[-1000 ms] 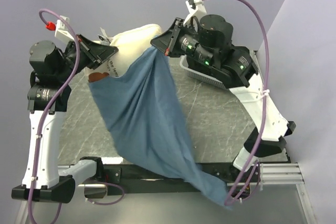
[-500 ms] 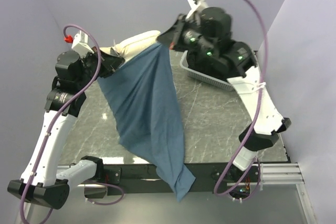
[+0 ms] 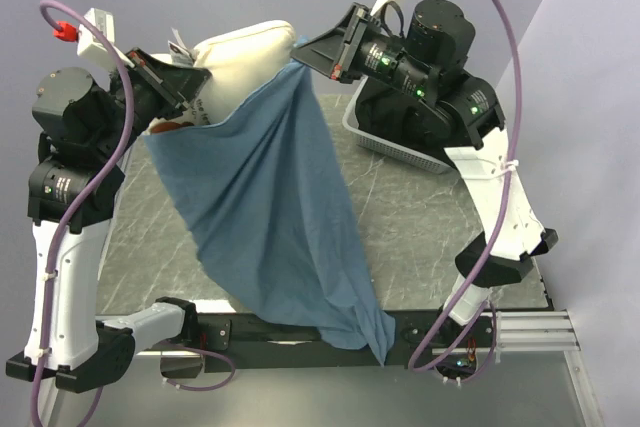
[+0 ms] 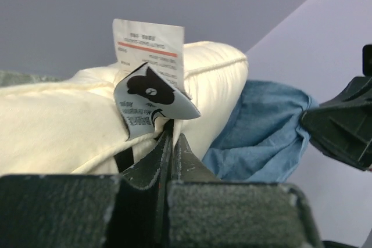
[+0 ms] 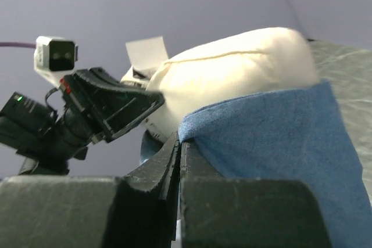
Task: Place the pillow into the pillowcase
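The cream pillow [image 3: 245,47] is held up in the air between both grippers, its top sticking out of the dusty-blue pillowcase [image 3: 270,217], which hangs down over the table. My left gripper [image 3: 195,87] is shut on the pillow's seam beside its white labels [image 4: 148,79]; I see no blue cloth in its jaws [image 4: 171,137]. My right gripper [image 3: 300,52] is shut on the pillowcase's upper edge [image 5: 181,137], right against the pillow [image 5: 232,74]. The pillowcase shows at the right of the left wrist view [image 4: 261,132]. The bear print is mostly hidden.
A grey mesh basket [image 3: 395,147] stands at the back right, under the right arm. The marble table [image 3: 430,227] lies below. The pillowcase's lower tip [image 3: 375,337] hangs over the table's front rail. The left gripper shows in the right wrist view [image 5: 110,105].
Both grippers have risen and spread apart, the left arm swinging back left. The pillowcase is stretched wider, its lower tip shifted right, and more of the pillow shows above it.
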You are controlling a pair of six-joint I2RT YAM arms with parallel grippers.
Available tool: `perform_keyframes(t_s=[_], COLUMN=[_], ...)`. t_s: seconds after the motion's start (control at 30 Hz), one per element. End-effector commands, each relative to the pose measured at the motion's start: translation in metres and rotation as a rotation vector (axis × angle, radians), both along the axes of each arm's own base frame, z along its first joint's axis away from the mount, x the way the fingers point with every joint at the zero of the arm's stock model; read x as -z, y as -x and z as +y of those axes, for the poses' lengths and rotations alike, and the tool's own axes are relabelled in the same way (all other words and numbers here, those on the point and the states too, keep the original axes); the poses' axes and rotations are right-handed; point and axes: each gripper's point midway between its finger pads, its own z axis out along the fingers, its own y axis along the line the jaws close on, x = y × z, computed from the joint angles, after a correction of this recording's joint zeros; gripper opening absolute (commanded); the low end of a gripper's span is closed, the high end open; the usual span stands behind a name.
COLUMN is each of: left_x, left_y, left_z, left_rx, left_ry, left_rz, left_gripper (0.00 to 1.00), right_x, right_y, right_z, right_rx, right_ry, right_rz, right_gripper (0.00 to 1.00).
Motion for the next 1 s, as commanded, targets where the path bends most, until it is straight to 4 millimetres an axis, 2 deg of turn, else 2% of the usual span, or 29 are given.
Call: perform_keyframes(t_s=[0.0,0.03,0.07,0.13,0.2,0.3,0.33,0.4,0.43,0.47,0.5,0.57,0.6,0.67,0.7,0.77,0.83,0.87,0.93,0.97], left_x=[-0.051,-0.07,-0.08,-0.101,-0.108,-0.099,-0.085,-0.071,-0.056,-0.046,-0.015,0.005,0.039,0.063,0.084,0.095,0.096,0.094,0.083,0.079], left_y=[0.008,0.022,0.029,0.047,0.054,0.05,0.037,0.029,0.017,0.013,0.002,-0.002,-0.014,-0.017,-0.023,-0.031,-0.034,-0.039,-0.04,-0.043], left_z=[0.031,0.041,0.051,0.058,0.053,0.035,0.028,0.014,0.008,0.0,-0.011,-0.019,-0.022,-0.02,-0.019,-0.002,0.014,0.031,0.052,0.074], left_rx=[-0.162,-0.201,-0.249,-0.266,-0.233,-0.134,-0.115,-0.046,-0.022,0.017,0.072,0.111,0.114,0.103,0.091,-0.006,-0.076,-0.131,-0.183,-0.237], left_ry=[0.024,0.039,0.05,0.069,0.072,0.054,0.042,0.025,0.015,0.021,0.008,0.008,-0.009,-0.034,-0.05,-0.082,-0.087,-0.07,-0.039,-0.011], left_rz=[-0.139,-0.192,-0.219,-0.285,-0.311,-0.301,-0.267,-0.232,-0.197,-0.173,-0.102,-0.086,-0.013,0.02,0.063,0.076,0.094,0.102,0.09,0.088], left_gripper=[0.01,0.01,0.01,0.03,0.03,0.02,0.02,0.01,0.01,0.01,0.01,0.01,0.01,0.01,0.01,0.01,0.01,0.01,0.01,0.01], right_x=[-0.023,-0.027,-0.032,-0.037,-0.047,-0.06,-0.064,-0.07,-0.066,-0.07,-0.065,-0.063,-0.057,-0.054,-0.05,-0.048,-0.049,-0.05,-0.052,-0.052], right_y=[0.01,0.015,0.019,0.029,0.031,0.039,0.029,0.035,0.022,0.022,0.02,0.021,0.017,0.02,0.017,0.016,0.014,0.014,0.019,0.021], right_z=[0.026,0.032,0.033,0.032,0.023,0.002,-0.013,-0.023,-0.032,-0.035,-0.033,-0.029,-0.023,-0.015,-0.011,-0.007,-0.004,-0.003,0.004,0.009], right_rx=[-0.174,-0.229,-0.251,-0.302,-0.311,-0.348,-0.324,-0.398,-0.388,-0.405,-0.436,-0.458,-0.463,-0.485,-0.485,-0.499,-0.507,-0.513,-0.542,-0.556], right_ry=[-0.12,-0.128,-0.14,-0.152,-0.18,-0.212,-0.223,-0.256,-0.261,-0.275,-0.275,-0.27,-0.264,-0.261,-0.259,-0.262,-0.272,-0.28,-0.295,-0.302], right_rz=[-0.026,-0.035,-0.048,-0.063,-0.09,-0.093,-0.091,-0.052,-0.027,-0.039,0.004,0.02,0.038,0.043,0.052,0.058,0.071,0.08,0.082,0.097], right_gripper=[0.0,0.0,0.0,0.0,0.0,0.0,0.0,0.0,0.0,0.0,0.0,0.0,0.0,0.0,0.0,0.0,0.0,0.0,0.0,0.0])
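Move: My left hand still pinches the pillow's edge by its tag. The pillowcase mouth's middle lies about 5 cm right of it, 3 cm back and 7 cm lower; the exposed pillow end bulges 7 cm right, 4 cm ahead and 4 cm below it. My right hand still holds the case's rim; the mouth's middle is roughly 10 cm left of it, 5 cm back and 10 cm down, the pillow end 8 cm left, 2 cm ahead and 7 cm below. I shake the pillow down: my left hand swings about 4 cm up and left, then reverses and plunges nearly 20 cm, edging forward, the fingers tipping down, still pinching the pillow. My right hand keeps the rim up at about the same height, rocks left, right and left again by a few centimetres and turns nearly 30 degrees counter-clockwise, its left side rising. ##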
